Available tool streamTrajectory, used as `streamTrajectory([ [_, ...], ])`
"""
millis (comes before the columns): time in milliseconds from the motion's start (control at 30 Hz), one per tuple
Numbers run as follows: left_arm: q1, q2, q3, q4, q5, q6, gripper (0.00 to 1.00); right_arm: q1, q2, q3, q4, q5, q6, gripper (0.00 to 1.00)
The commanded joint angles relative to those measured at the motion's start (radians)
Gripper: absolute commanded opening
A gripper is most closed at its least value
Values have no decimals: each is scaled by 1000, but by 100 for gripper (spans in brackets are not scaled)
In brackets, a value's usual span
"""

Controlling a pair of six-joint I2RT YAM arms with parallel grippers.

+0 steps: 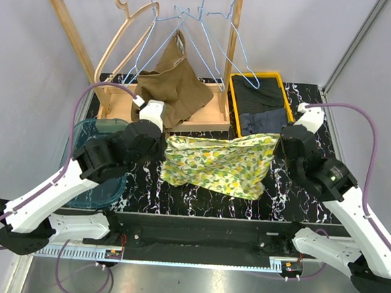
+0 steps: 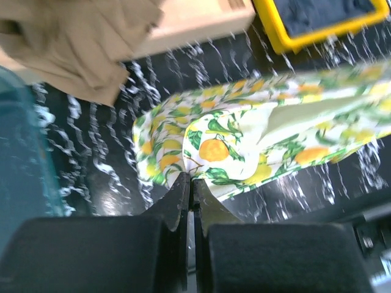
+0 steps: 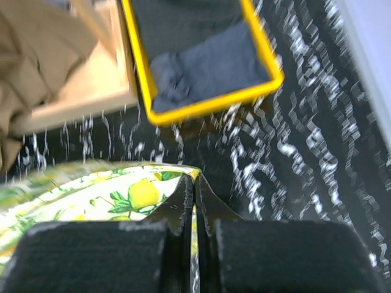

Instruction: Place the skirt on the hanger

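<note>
The skirt [image 1: 218,162], white with a yellow lemon and green leaf print, is stretched between my two grippers just above the black marble table. My left gripper [image 1: 164,139] is shut on its left top corner. In the left wrist view the closed tips [image 2: 191,180] pinch the skirt [image 2: 244,140]. My right gripper [image 1: 279,142] is shut on the right top corner, and the right wrist view shows the skirt's edge [image 3: 110,195] caught between the closed tips [image 3: 194,183]. A wooden hanger [image 1: 133,23] and three blue wire hangers [image 1: 183,26] hang from the rail behind.
A brown garment [image 1: 176,85] hangs over the wooden rack base [image 1: 203,124]. A yellow bin [image 1: 233,102] with dark clothes stands at the back right. A teal bin [image 1: 83,130] sits under my left arm. The rack's posts rise at the back.
</note>
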Motion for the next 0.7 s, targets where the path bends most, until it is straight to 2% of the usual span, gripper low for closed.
streamTrajectory([
  [0, 12, -23, -35, -3, 146, 40, 0, -35, 19, 189, -9, 284, -124, 0],
  [167, -52, 42, 3, 10, 280, 105, 0, -38, 65, 352, 131, 356, -346, 0],
  [400, -175, 177, 101, 103, 452, 169, 0, -42, 169, 503, 292, 304, -573, 0],
  [500, -225, 212, 30, 216, 536, 134, 0, -42, 207, 489, 309, 226, -601, 0],
  [667, -295, 250, -208, 434, 613, 16, 0, -48, 310, 371, 361, 60, -566, 0],
])
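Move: Stretched between the closed fingers of both hands, the lemon-print skirt has its middle about 17 cm right of the left hand, level with it fore and aft and some 9 cm lower; from the right hand that middle is about 18 cm left and 4 cm back. The brown skirt on its hanger is roughly 26 cm straight ahead of the left hand, its middle 9 cm lower. The yellow bin lies about 28 cm straight ahead of the right hand and 27 cm below. Swinging its corner of the skirt about 16 cm to the right and 9 cm back, away from the brown skirt, the left hand turns some 40 degrees clockwise and dips a little at the end. Meanwhile the right hand sweeps its corner up about 17 cm, tipping its fingers up some 20 degrees, then eases forward about 5 cm and begins to sink; both keep their pinch. ##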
